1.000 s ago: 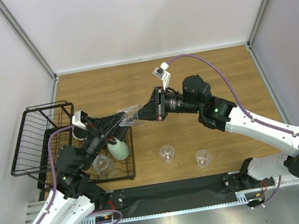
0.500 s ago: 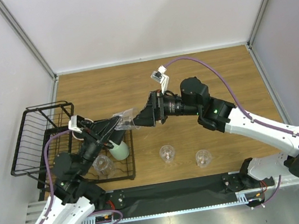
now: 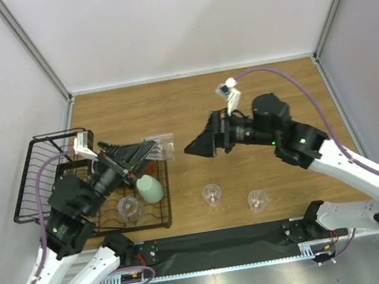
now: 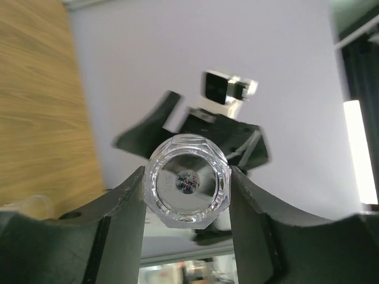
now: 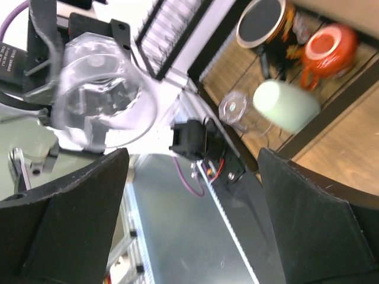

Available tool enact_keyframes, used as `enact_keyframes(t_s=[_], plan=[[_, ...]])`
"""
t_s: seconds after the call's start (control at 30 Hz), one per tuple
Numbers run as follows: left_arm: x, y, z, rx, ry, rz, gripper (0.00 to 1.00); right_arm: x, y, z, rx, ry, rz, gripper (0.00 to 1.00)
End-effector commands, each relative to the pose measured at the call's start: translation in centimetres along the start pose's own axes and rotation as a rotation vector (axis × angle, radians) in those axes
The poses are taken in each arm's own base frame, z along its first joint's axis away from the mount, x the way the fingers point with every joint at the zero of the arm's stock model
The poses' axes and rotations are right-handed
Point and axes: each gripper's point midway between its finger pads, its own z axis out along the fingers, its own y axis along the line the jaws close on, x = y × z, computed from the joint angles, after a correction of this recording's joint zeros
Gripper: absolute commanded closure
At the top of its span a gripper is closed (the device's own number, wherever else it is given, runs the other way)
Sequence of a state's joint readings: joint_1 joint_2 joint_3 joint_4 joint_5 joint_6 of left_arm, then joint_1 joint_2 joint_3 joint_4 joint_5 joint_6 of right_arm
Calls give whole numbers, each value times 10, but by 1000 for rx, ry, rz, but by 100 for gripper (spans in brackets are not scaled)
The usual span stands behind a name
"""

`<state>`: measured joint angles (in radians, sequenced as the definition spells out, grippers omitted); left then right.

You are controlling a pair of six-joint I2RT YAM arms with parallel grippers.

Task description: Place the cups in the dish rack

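My left gripper (image 3: 153, 150) is shut on a clear tumbler (image 3: 162, 148) and holds it on its side above the right end of the black wire dish rack (image 3: 31, 183). In the left wrist view the tumbler's base (image 4: 188, 187) sits between the fingers (image 4: 118, 225). My right gripper (image 3: 191, 149) is open and empty, a short way right of the tumbler. The right wrist view shows the held tumbler (image 5: 103, 94), and in the rack a mint-green cup (image 5: 284, 106), an orange-red cup (image 5: 328, 47), a dark mug (image 5: 263, 23) and a clear tumbler (image 5: 235, 107).
Two clear tumblers (image 3: 212, 194) (image 3: 257, 200) stand on the wooden table near the front edge, right of the rack. The mint cup (image 3: 150, 188) and a clear tumbler (image 3: 128, 208) lie on the rack's flat grid. White walls enclose the table.
The clear tumbler passed from my right gripper to my left. The right gripper opened and drew back to the right; the left arm shifted left with the tumbler.
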<state>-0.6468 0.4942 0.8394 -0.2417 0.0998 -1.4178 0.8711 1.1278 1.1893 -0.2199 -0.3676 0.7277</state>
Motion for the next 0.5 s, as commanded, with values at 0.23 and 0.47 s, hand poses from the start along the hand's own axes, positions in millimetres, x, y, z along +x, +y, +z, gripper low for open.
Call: enact_keyframes(t_s=[0.23, 0.47], plan=[[-51, 32, -1, -478, -68, 559, 100, -38, 7, -69, 80, -146, -68, 3], [-131, 2, -39, -708, -341, 890, 100, -33, -7, -76, 112, -135, -41, 2]])
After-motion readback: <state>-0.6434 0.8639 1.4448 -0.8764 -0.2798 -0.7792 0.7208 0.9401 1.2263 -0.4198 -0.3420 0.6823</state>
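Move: The left hand holds the clear cup high over the rack's right edge. The dish rack's middle lies some 17 cm to its left, 5 cm ahead and 35 cm below; in the rack, the green cup is about 7 cm left and 4 cm ahead of the hand, the red cup 11 left and 14 ahead, the clear glass 15 left and 2 back. Some 33 cm under the empty right hand, the near glass stands 1 cm right and 3 back, the far glass 16 right and 7 back. Still gripping the clear cup, the left hand carries it in over the dish rack, forward at first and then as much to the left, about 5 cm each way at nearly the same height, while the wrist rolls some 45 degrees, left side rising, and its fingers dip and swing counter-clockwise. The right hand, empty and open, draws off to the right and a little up, away from the held cup. ##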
